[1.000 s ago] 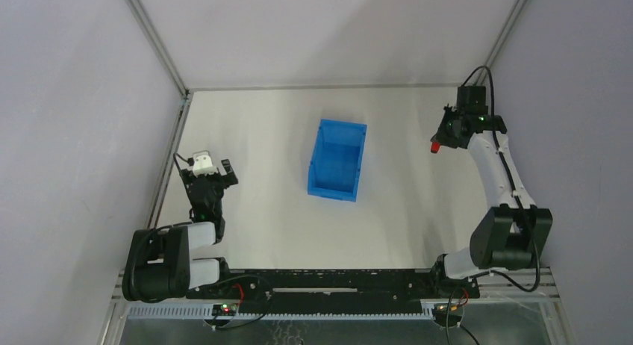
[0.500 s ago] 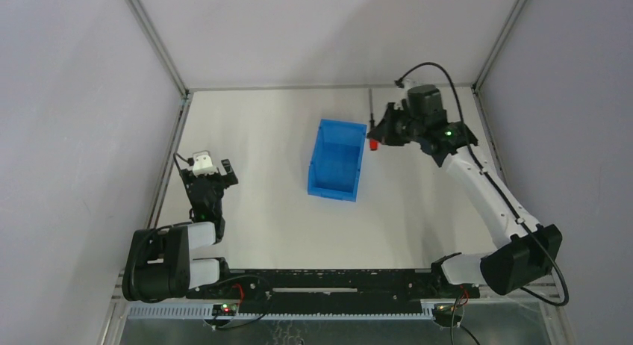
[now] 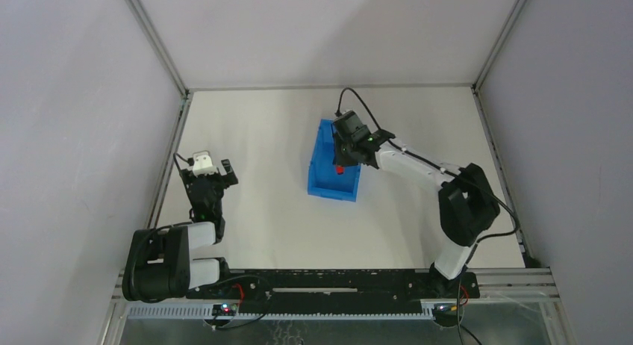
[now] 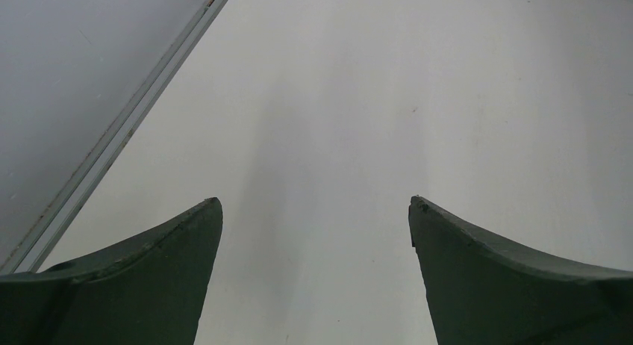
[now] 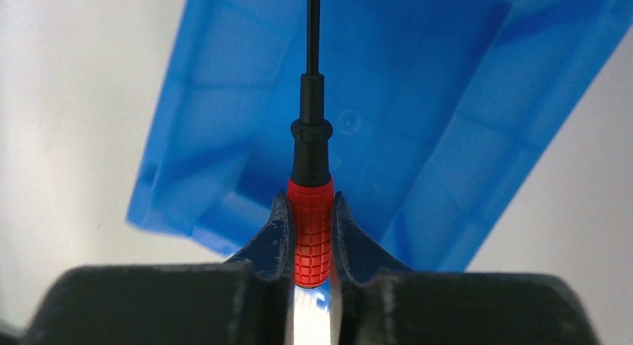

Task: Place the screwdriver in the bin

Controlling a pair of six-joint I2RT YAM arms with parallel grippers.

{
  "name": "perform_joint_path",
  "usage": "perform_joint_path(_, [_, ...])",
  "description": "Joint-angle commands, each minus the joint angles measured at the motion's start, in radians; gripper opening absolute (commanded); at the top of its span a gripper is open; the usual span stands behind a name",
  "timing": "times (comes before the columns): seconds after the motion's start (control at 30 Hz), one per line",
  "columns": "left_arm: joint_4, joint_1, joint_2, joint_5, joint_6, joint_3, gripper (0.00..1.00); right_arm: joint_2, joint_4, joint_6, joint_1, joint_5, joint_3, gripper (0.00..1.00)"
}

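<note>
The blue bin [image 3: 325, 175] lies mid-table; in the right wrist view the bin [image 5: 418, 76] fills the background, its hollow right below the tool. My right gripper [image 3: 342, 163] hangs over the bin's inside, shut on the screwdriver [image 5: 310, 225]. Both fingers [image 5: 275, 237] press the ribbed red handle, and the thin black shaft points away from the camera across the bin's floor. The red handle [image 3: 339, 168] shows as a small dot above the bin. My left gripper [image 4: 315, 210] rests at the left, open, with only bare table between its fingers [image 4: 172, 240].
A metal frame rail [image 3: 170, 147] runs along the table's left edge close to my left arm [image 3: 203, 188]. Grey walls close in the table at the back and on both sides. My right arm [image 3: 418, 166] stretches from the right across to the bin.
My right arm has swung from the right wall leftward, carrying the screwdriver from beside the bin's far right corner to above its inside. The left arm has stayed still.
</note>
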Motion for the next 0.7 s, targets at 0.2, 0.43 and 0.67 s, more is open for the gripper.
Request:
perform_joint_path(0.2, [0.065, -0.005, -0.009, -0.004, 0.007, 0.040, 1.00, 0.170, 0.025, 0.054, 0.032, 0.123, 0.105, 0.45])
perform_joint_path(0.43, [0.065, -0.005, -0.009, -0.003, 0.007, 0.039, 1.00, 0.131, 0.022, 0.046, 0.038, 0.094, 0.146, 0.48])
perform_joint_path(0.67, [0.065, -0.004, -0.009, -0.004, 0.007, 0.039, 1.00, 0.002, -0.006, 0.032, 0.042, 0.135, 0.156, 0.51])
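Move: The right hand holds the screwdriver by its red handle over the bin; the bin's middle lies about 3 cm ahead, 2 cm to the left and some 9 cm below. The screwdriver's own middle is roughly 3 cm straight ahead of the fingers, level with them, the shaft pointing outward. From the idle left hand, the bin is about 40 cm to the right, 2 cm ahead and 6 cm down. The right hand, still going down, sinks about 5.5 cm into the bin with a slight forward drift, while its fingers spread from closed on the red handle to about half open and let go of the screwdriver. It then turns straight back up, climbing some 4.5 cm and easing a centimetre or so forward and to the left, fingers staying half open and the wrist hardly turning. ##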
